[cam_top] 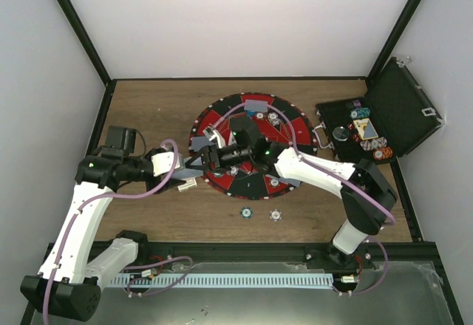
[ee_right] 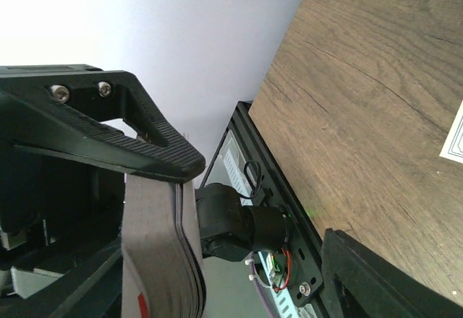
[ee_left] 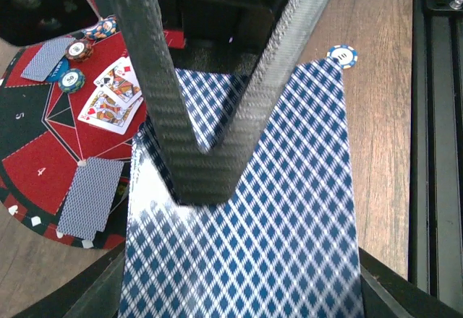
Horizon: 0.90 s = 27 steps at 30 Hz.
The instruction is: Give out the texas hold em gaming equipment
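Observation:
My left gripper (ee_left: 246, 305) is shut on a deck of blue-diamond-backed playing cards (ee_left: 282, 217), held over the left edge of the round mat (cam_top: 292, 129). My right gripper (cam_top: 216, 155) reaches across the mat to the deck. One of its ribbed fingers (ee_left: 206, 152) lies on the top card. In the right wrist view the deck's grey edge (ee_right: 155, 260) rests against a finger (ee_right: 108, 144) of my left gripper, and the right gripper (ee_right: 264, 206) stands open, its fingers well apart. Dealt cards (ee_left: 112, 97) and chips (ee_left: 72, 79) lie on the mat.
A black hinged case (cam_top: 403, 111) stands open at the right with chips inside. Two chips (cam_top: 245, 211) (cam_top: 275, 214) lie on the wood in front of the mat. One chip (ee_left: 341, 56) shows past the deck's far corner. Black frame rails border the table.

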Tool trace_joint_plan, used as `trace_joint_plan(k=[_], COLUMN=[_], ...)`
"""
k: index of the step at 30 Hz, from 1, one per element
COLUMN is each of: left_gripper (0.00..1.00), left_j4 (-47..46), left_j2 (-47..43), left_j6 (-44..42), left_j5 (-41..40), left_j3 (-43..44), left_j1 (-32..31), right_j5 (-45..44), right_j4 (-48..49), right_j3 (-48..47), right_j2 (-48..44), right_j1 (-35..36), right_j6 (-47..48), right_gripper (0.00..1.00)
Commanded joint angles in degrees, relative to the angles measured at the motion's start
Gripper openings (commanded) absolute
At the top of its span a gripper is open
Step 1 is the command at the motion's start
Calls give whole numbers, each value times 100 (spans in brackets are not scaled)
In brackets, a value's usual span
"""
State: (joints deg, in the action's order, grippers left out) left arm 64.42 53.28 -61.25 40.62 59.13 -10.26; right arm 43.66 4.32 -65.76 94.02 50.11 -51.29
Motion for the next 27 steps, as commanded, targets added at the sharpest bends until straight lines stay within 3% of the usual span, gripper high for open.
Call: trace_joint_plan(k=[1, 10, 22, 27], left_gripper=[13, 13, 14, 14], left_j4=[-70, -72, -86, -81], left_j2=[-63, -76, -54, -63], left_j6=[-13, -10, -2, -8], left_j5=[244, 223, 246, 219], left_j3=[54, 54, 53, 61], left_j1=[7, 9, 7, 7], right_j5=[-162, -208, -199, -163], right_j4=[-353, -601, -798, -1131], right_j3=[91, -50, 35, 37], right_j2=[-195, -523, -1133, -1346], right_j1=[-166, -211, -445, -706], right_j6=[132, 177, 82, 220], right_gripper=[65, 42, 3, 1])
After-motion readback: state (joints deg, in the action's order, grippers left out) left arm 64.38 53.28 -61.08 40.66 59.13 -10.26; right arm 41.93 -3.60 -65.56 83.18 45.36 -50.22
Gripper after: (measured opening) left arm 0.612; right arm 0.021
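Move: Just at the outer end of the deck, the right hand's open fingers straddle its top card, whose middle lies about 3 cm left and 2 cm above, level fore-and-aft. Roughly 20 cm below the right hand, a face-down card on the mat lies some 6 cm ahead and 3 cm left, the nearest chip 3 cm back and 3 cm right. From the left hand, holding the deck, the top card is about 4 cm right, 1 cm ahead and 3 cm below. Closing from well open to shut, the right fingers pinch the already shifted top card by its outer end and draw it off the deck, going about 5 cm up and nearly as far right, slowly at first, then faster, turning slightly clockwise. The left hand stays in place and keeps its grip on the rest of the deck. ##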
